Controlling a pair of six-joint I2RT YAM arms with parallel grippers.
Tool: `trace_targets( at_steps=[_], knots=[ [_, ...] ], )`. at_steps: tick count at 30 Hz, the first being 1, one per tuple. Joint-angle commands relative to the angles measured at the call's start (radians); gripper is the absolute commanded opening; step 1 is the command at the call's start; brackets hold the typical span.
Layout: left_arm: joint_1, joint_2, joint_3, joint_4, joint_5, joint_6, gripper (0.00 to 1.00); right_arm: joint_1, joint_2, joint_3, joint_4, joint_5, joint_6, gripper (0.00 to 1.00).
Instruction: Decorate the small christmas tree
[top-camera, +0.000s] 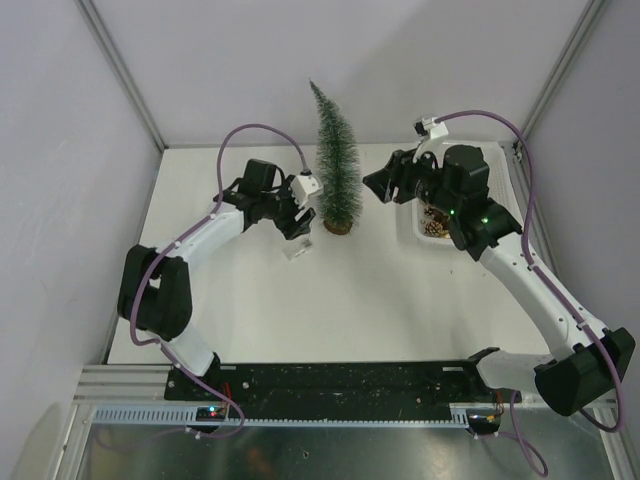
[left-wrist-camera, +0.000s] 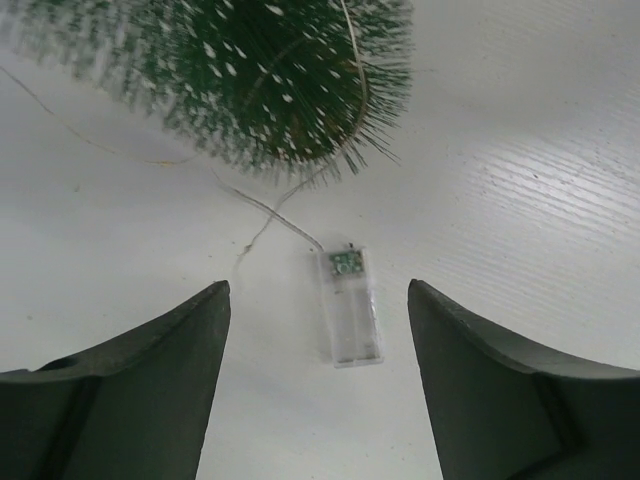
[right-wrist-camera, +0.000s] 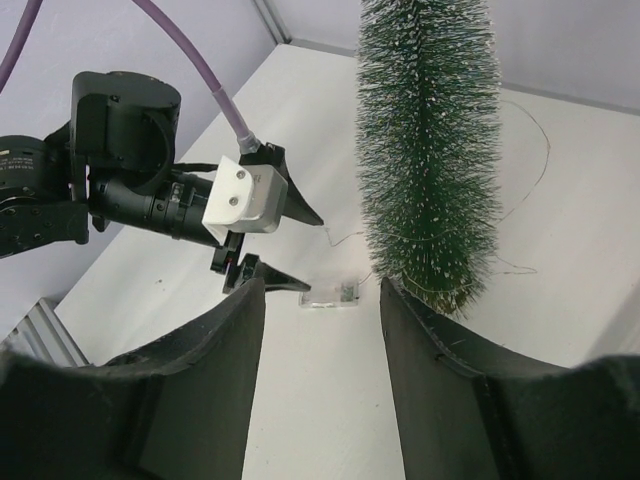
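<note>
The small christmas tree (top-camera: 337, 150) stands upright on its wooden disc base (top-camera: 338, 227) at the back middle of the table. A thin wire (left-wrist-camera: 272, 212) runs off its bristles (left-wrist-camera: 250, 70) to a clear battery box (left-wrist-camera: 350, 305) lying flat on the table. My left gripper (left-wrist-camera: 318, 286) is open and empty just short of that box (top-camera: 298, 248), left of the tree. My right gripper (right-wrist-camera: 322, 285) is also open and empty. It hangs right of the tree (right-wrist-camera: 430, 150), facing it. Wire loops (right-wrist-camera: 522, 150) show around the tree's lower part.
A white basket (top-camera: 420, 232) with gold ornaments sits at the back right, mostly under my right arm. Grey walls close in the table on the left, back and right. The left arm's wrist camera (right-wrist-camera: 240, 195) shows in the right wrist view.
</note>
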Motion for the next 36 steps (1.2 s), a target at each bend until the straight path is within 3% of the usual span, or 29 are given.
trace_targets(
  at_steps=[1, 8, 17, 23, 30, 32, 35, 36],
  knots=[
    [0.001, -0.005, -0.004, 0.134, -0.026, 0.011, 0.73, -0.004, -0.033, 0.000, 0.024, -0.009, 0.016, 0.54],
    [0.001, 0.032, 0.000, 0.196, -0.028, -0.012, 0.44, -0.009, -0.038, -0.002, 0.017, -0.006, 0.018, 0.52],
    [-0.002, 0.012, -0.058, 0.197, 0.037, -0.003, 0.35, -0.025, -0.038, -0.016, 0.029, -0.009, 0.026, 0.51],
    [-0.002, 0.052, -0.026, 0.209, -0.009, -0.026, 0.03, -0.028, -0.028, -0.026, 0.054, -0.018, 0.039, 0.50],
    [0.034, 0.045, -0.015, 0.248, -0.053, -0.088, 0.00, -0.030, -0.010, -0.028, 0.095, 0.012, 0.035, 0.51],
    [0.051, 0.036, -0.021, 0.261, -0.059, -0.112, 0.00, -0.030, 0.004, -0.028, 0.131, 0.036, 0.037, 0.54],
    [0.080, 0.027, -0.022, 0.276, -0.060, -0.159, 0.00, -0.029, 0.038, -0.020, 0.200, 0.086, 0.037, 0.87],
    [0.087, 0.024, -0.021, 0.279, -0.058, -0.174, 0.00, -0.025, 0.062, -0.003, 0.213, 0.102, 0.035, 0.93]
  ],
)
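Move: The loose end of the fairy-light wire is just off the left fingertips, about 2 cm ahead, 1 cm right and 1 cm below. The battery box lies on the table nearly straight under that hand, level fore and aft, roughly 1 cm right and 6 cm down. The tree's pot stands some 6 cm ahead and 10 cm right, about 4 cm lower. From the right hand the wire end is about 7 cm ahead, 15 cm left and 23 cm below. The left fingers close fully and pinch the thin loose wire end beside the tree: the hand first reaches about 3 cm forward, eases back and down around 2 cm while shutting, then heads forward and a little left with the wire, turning slightly counter-clockwise. The right hand stays almost in place above, its fingers opening wider at the end. ##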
